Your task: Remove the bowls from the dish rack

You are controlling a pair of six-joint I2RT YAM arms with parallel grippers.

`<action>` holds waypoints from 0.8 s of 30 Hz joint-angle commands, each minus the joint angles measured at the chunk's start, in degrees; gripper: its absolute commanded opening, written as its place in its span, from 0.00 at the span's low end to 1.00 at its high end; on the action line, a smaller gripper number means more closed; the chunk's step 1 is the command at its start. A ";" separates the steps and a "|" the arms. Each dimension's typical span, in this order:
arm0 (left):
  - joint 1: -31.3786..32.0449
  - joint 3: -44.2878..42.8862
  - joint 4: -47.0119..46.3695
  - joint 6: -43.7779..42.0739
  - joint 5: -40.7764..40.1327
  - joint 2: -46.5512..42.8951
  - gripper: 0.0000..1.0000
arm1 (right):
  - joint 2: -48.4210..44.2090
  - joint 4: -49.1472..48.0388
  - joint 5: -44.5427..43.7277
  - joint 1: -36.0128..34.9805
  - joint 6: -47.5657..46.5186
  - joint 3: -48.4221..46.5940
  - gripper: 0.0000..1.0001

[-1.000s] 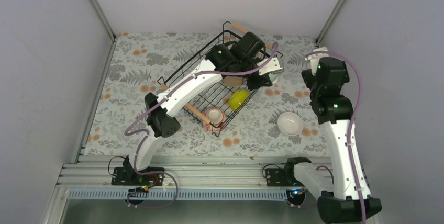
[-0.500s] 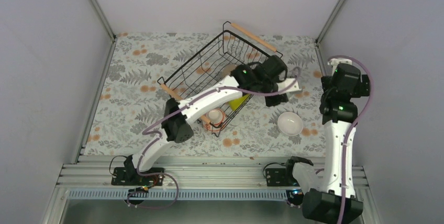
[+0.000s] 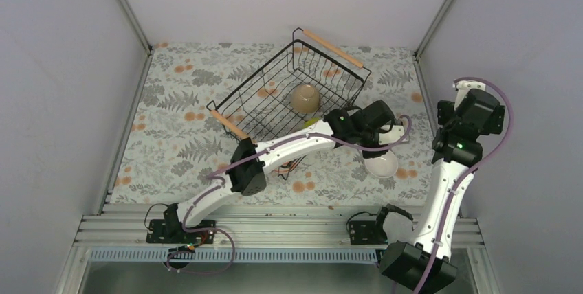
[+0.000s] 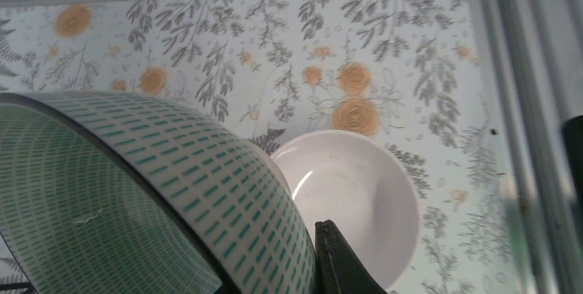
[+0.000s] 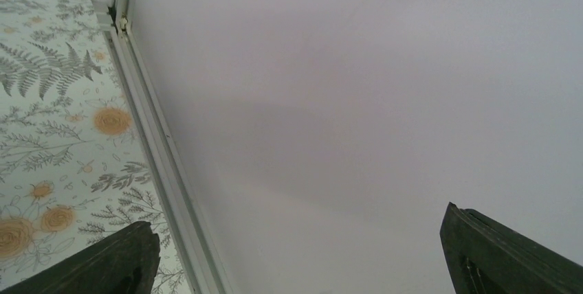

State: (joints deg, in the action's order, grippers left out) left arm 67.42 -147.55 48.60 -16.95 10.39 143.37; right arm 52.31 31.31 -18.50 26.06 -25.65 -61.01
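The black wire dish rack (image 3: 256, 96) stands at the back middle. A tan bowl (image 3: 306, 98) lies upside down in it. The yellow-green bowl (image 3: 311, 122) shows only as a sliver behind my left arm, and the pinkish bowl (image 3: 291, 166) is mostly hidden under it. My left gripper (image 3: 390, 134) is outside the rack, shut on the rim of the pale mint bowl (image 4: 137, 191), which has teal dashes. It holds the bowl just above the white bowl (image 3: 382, 164), which sits on the table and also shows in the left wrist view (image 4: 357, 198). My right gripper (image 5: 309, 266) is open and empty by the right wall.
The floral table cover (image 3: 179, 102) spreads round the rack. The right wall and its metal rail (image 5: 155, 150) are close to the right gripper. The rack's wooden handles (image 3: 334, 48) stick out at its two ends.
My left arm has swung right out of the rack with the mint bowl, ending over the white bowl. My right arm has drawn back right toward the wall.
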 commanded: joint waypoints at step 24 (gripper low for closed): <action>5.64 0.81 -5.44 -0.06 -6.13 5.34 0.02 | -0.19 1.76 10.53 4.07 2.07 -5.92 1.00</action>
State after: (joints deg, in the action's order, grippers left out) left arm 71.26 -147.44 45.01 -16.88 5.56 150.39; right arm 52.31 32.95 -10.35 29.39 -24.97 -64.66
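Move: The white bowl, over which the left hand holds the green bowl, stands about 15 cm below that hand, some 3 cm back and 4 cm to its right. The yellow-green bowl is about 18 cm left and 7 cm ahead of the hand, the red-rimmed bowl roughly 28 cm left and level, both some 14 cm lower. From the right hand, the white bowl lies about 18 cm left, 7 cm back and 30 cm below. Still pinching the green bowl, the left hand sinks about 7 cm towards the white bowl, then draws back. ##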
